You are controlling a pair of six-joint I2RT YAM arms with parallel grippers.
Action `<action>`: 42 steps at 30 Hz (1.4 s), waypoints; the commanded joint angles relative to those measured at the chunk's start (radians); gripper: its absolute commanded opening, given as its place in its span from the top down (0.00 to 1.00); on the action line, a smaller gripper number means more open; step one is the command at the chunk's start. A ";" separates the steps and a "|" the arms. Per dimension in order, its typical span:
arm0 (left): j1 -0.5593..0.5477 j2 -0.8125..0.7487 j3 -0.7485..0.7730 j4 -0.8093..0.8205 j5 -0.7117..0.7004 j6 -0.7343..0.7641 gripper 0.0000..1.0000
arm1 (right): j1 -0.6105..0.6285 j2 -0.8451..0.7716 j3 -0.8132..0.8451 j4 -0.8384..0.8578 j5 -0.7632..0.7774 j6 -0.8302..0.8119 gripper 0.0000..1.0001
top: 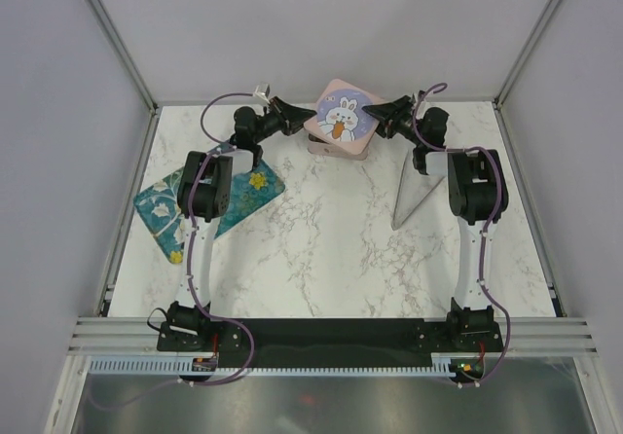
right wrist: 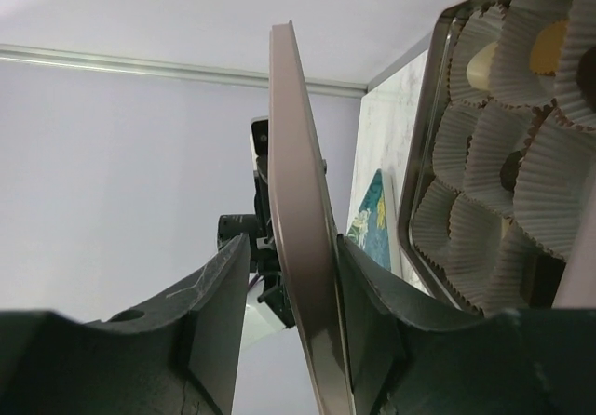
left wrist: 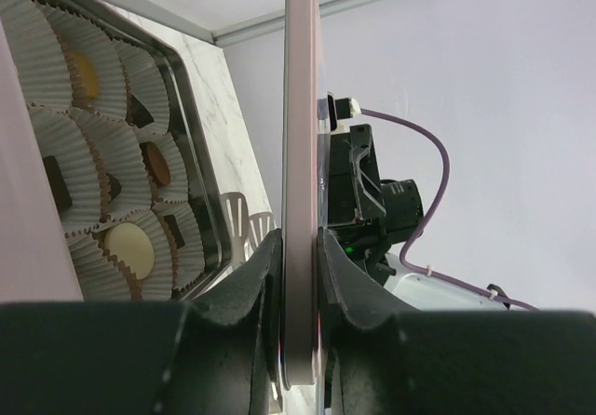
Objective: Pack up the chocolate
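A pink square lid [top: 339,120] with a rabbit picture hangs tilted over the square tin [top: 331,149] at the back of the table. My left gripper [top: 304,121] is shut on the lid's left edge; in the left wrist view both fingers press the edge-on lid [left wrist: 301,154]. My right gripper [top: 373,113] straddles the opposite edge and stands open. One finger [right wrist: 372,285] touches the lid [right wrist: 298,201], the other [right wrist: 219,285] is apart from it. The chocolate sits in pale paper cups inside the tin [left wrist: 200,154]: a brown piece [left wrist: 154,164], a whitish one [left wrist: 128,247], a dark one [right wrist: 510,168].
A blue floral sheet [top: 209,200] lies on the marble table under the left arm. A grey folded triangular sheet [top: 417,193] lies by the right arm. Enclosure walls and frame posts stand close behind the tin.
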 commanded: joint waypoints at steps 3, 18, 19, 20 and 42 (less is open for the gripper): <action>-0.030 -0.036 -0.032 0.055 -0.065 -0.001 0.82 | 0.039 -0.108 -0.048 0.075 0.060 0.008 0.51; -0.019 -0.186 -0.095 -0.294 -0.087 0.350 0.50 | -0.001 0.008 0.258 -0.164 -0.081 -0.132 1.00; -0.017 -0.197 -0.094 -0.360 -0.099 0.406 0.48 | -0.001 0.040 0.286 -0.181 -0.107 -0.137 1.00; -0.016 -0.209 -0.095 -0.388 -0.122 0.430 0.45 | 0.001 0.053 0.327 -0.185 -0.115 -0.140 1.00; -0.014 -0.240 0.015 -0.699 -0.288 0.701 0.37 | 0.040 0.352 0.735 -0.381 -0.118 -0.141 1.00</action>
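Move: The left gripper already pinches the lid's left edge, and the lid's middle is about 7 cm to its right, level with it. The tin is also about 7 cm to its right and 1 cm ahead, some 8 cm lower. From the open right gripper, whose fingers straddle the lid's right edge, the lid's middle lies about 7 cm left. The tin is 8 cm left, 1 cm ahead and 8 cm down; the tongs are 10 cm right, 16 cm back. Shut the right gripper on the lid's right edge, then open the left gripper and back it off 3 cm left and down, tipping its fingers some 30 degrees downward. With the right gripper carry the lid's right side about 6 cm forward and 4 cm left over the tin, arching up some 4 cm and sinking again to just below its starting height. ##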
